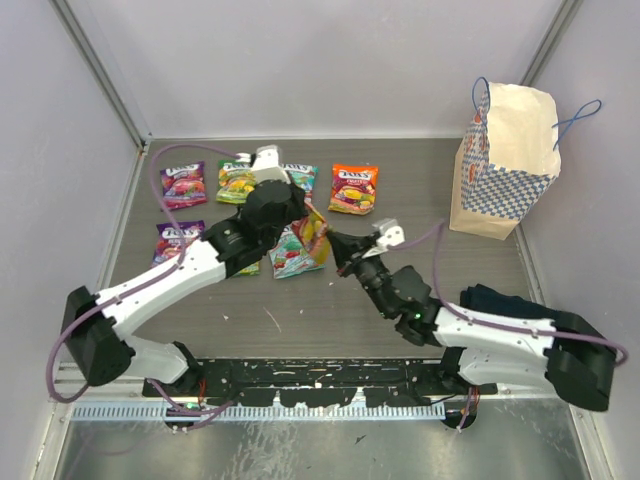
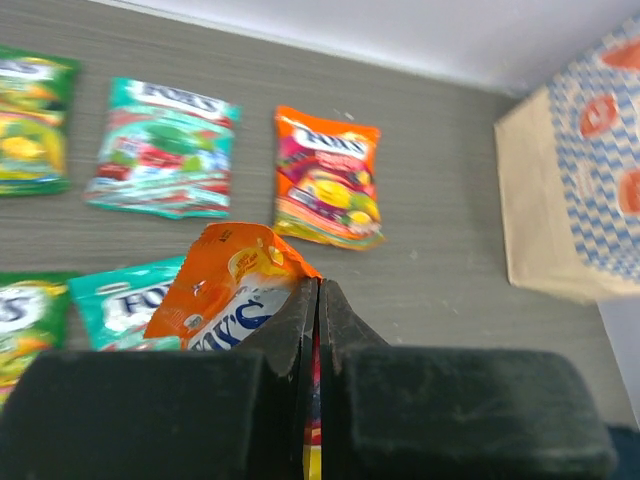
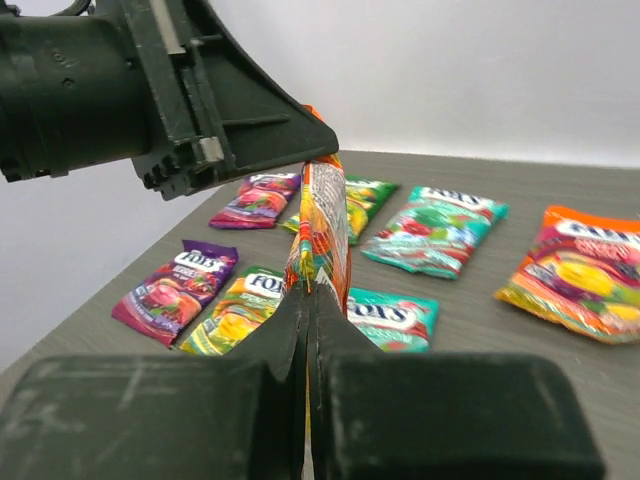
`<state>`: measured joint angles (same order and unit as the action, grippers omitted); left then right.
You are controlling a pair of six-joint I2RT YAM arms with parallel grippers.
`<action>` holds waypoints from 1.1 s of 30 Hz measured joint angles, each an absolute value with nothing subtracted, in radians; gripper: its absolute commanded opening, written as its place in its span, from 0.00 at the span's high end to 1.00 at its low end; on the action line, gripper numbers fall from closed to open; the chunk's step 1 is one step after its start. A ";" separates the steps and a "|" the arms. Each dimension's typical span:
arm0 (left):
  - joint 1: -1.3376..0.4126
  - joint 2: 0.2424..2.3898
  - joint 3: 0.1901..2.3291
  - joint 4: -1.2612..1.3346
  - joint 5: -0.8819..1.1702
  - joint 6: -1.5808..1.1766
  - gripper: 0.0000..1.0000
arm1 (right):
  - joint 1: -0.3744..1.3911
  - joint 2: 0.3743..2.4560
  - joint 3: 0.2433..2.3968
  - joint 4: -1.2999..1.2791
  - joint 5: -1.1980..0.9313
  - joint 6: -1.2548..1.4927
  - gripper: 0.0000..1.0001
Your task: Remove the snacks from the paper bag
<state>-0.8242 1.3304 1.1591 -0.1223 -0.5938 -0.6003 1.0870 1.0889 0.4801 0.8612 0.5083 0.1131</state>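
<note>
An orange snack packet (image 1: 316,236) is held up on edge above the table. My left gripper (image 1: 306,222) is shut on its upper end and my right gripper (image 1: 336,246) is shut on its lower edge. In the left wrist view the packet (image 2: 225,285) sticks out beside the closed jaws; in the right wrist view it (image 3: 322,225) rises straight up from the closed jaws. Several other snacks lie flat on the table: purple (image 1: 183,184), green (image 1: 236,182), teal (image 1: 299,178), orange (image 1: 354,188), purple (image 1: 178,240), teal (image 1: 289,260). The paper bag (image 1: 505,160) stands upright at the far right.
A dark blue cloth (image 1: 500,300) lies beside the right arm at the near right. White walls close in the table on the left, back and right. The bag's blue cord handles (image 1: 578,115) stick up near the right wall.
</note>
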 measured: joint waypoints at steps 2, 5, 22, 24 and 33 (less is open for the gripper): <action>-0.830 1.383 1.194 -0.107 -0.529 -0.581 1.00 | 1.037 1.002 0.428 0.809 0.510 0.183 0.99; -0.831 1.501 1.268 -0.075 -0.400 -0.557 1.00 | 0.939 0.878 0.347 0.722 0.511 0.290 0.99; -0.833 1.888 1.475 -0.055 -0.100 -0.534 0.36 | 0.757 0.691 0.181 0.377 0.408 0.606 0.99; -0.830 1.888 1.475 -0.049 -0.100 -0.532 0.01 | 0.757 0.684 0.168 0.362 0.397 0.617 0.99; -0.775 1.750 1.434 -0.138 -0.063 -0.393 0.02 | 0.757 0.564 0.149 0.230 0.419 0.637 0.99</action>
<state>-0.7753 1.7504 1.4338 -0.1383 -0.0628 -0.3927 0.7570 0.5644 0.1493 0.2298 0.4194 0.6369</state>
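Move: Both my hands hold the last orange snack pack. The clear spot it is going to lies about 15 cm right, 4 cm back and 18 cm below my left hand. From my right hand that spot is about 9 cm right, 5 cm ahead and 17 cm down. The lower teal pack lies some 16 cm to the left of the spot, and the upper orange pack some 15 cm beyond it and 2 cm to its left. I swing the pack right and down with both hands, past the lower teal pack to the empty spot nearer me than the upper orange pack. My left hand goes about 16 cm right and 11 down, turning some 30 degrees clockwise, then opens wide, frees the top end and starts back up and left. My right hand keeps its pinch, sinking 14 cm and going 13 right as it tips down nearly 30 degrees. ##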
